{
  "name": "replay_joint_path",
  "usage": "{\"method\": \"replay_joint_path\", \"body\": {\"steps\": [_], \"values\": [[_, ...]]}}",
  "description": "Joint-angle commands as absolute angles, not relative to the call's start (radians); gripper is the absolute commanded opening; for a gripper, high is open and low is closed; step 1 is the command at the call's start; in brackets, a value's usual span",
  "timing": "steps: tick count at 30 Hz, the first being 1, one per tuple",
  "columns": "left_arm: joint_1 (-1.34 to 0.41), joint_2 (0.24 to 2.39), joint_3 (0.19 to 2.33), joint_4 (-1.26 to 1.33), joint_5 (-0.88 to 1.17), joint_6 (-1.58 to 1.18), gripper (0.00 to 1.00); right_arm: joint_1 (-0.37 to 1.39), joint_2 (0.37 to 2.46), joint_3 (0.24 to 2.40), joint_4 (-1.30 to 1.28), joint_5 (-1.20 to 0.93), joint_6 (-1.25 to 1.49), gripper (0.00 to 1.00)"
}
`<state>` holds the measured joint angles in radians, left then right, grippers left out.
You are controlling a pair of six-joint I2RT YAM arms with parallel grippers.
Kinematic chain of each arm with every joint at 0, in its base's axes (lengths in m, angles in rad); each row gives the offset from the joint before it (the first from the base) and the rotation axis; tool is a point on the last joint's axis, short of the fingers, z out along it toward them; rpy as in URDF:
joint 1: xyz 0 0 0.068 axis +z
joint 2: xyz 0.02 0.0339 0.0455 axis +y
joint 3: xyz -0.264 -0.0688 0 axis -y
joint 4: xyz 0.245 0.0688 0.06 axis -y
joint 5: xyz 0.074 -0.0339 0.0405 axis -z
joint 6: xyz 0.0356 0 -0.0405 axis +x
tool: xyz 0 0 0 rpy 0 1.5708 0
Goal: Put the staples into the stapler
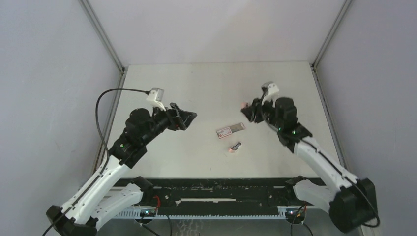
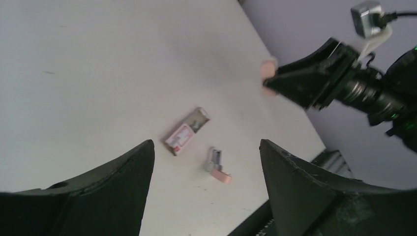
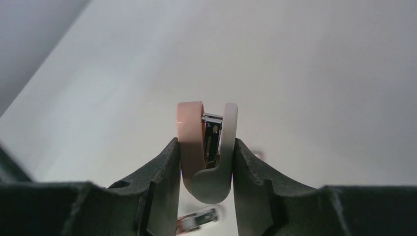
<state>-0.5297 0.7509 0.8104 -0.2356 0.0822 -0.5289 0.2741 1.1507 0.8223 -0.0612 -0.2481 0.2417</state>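
My right gripper (image 1: 247,110) (image 3: 205,142) is shut on a pink and grey mini stapler (image 3: 206,147) (image 1: 244,104), held above the table's right side with its metal inside showing between the two halves. The small pinkish staple box (image 1: 227,131) (image 2: 181,138) lies flat mid-table, and the grey staples (image 1: 238,126) (image 2: 199,119) show at its open end. In the right wrist view the box (image 3: 199,220) appears blurred below the jaws. My left gripper (image 1: 189,117) (image 2: 205,143) hovers open and empty, left of the box. The left wrist view shows the held stapler (image 2: 268,69) at the right gripper's tip.
A second pink mini stapler (image 1: 236,146) (image 2: 218,167) lies on the table just in front of the box. Grey walls stand on the left, right and back. The table's near edge (image 1: 211,179) runs above the arm bases.
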Motion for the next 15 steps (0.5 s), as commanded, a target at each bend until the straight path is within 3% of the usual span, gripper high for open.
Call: {"method": "replay_joint_path", "body": {"steps": [1,7,15], "values": [[-0.612,0.817,0.809,-0.046,0.184,-0.629,0.82,0.455,0.909,0.597,0.223,-0.232,0.196,0.00],[-0.712,0.921,0.807,0.051,0.221,-0.666,0.82,0.657,0.750,0.462,0.306,-0.107,0.213,0.00],[-0.823,1.054,0.865,0.089,0.218,-0.666,0.82,0.845,0.709,0.387,0.385,0.003,0.164,0.00]]}}
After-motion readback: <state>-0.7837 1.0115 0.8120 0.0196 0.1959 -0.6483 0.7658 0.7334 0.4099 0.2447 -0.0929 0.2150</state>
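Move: From the left hand, the stapler held in the right fingers is about 11 cm ahead, 25 cm to the right and 9 cm lower. From the right hand, the open left gripper is some 10 cm back, 26 cm to the left and 9 cm higher; the staple box is about 2 cm back and 10 cm left, the other stapler 11 cm back and 8 cm left, both on the table some 19 cm below. Back and to the left, staying at its height, the right hand carries the still-gripped stapler roughly 15 cm towards the left gripper, turning about 20 degrees counter-clockwise as its fingertips tip up. The left hand comes to meet it, some 11 cm to the right, turning about 20 degrees clockwise, fingers staying wide open and not yet touching the stapler. ##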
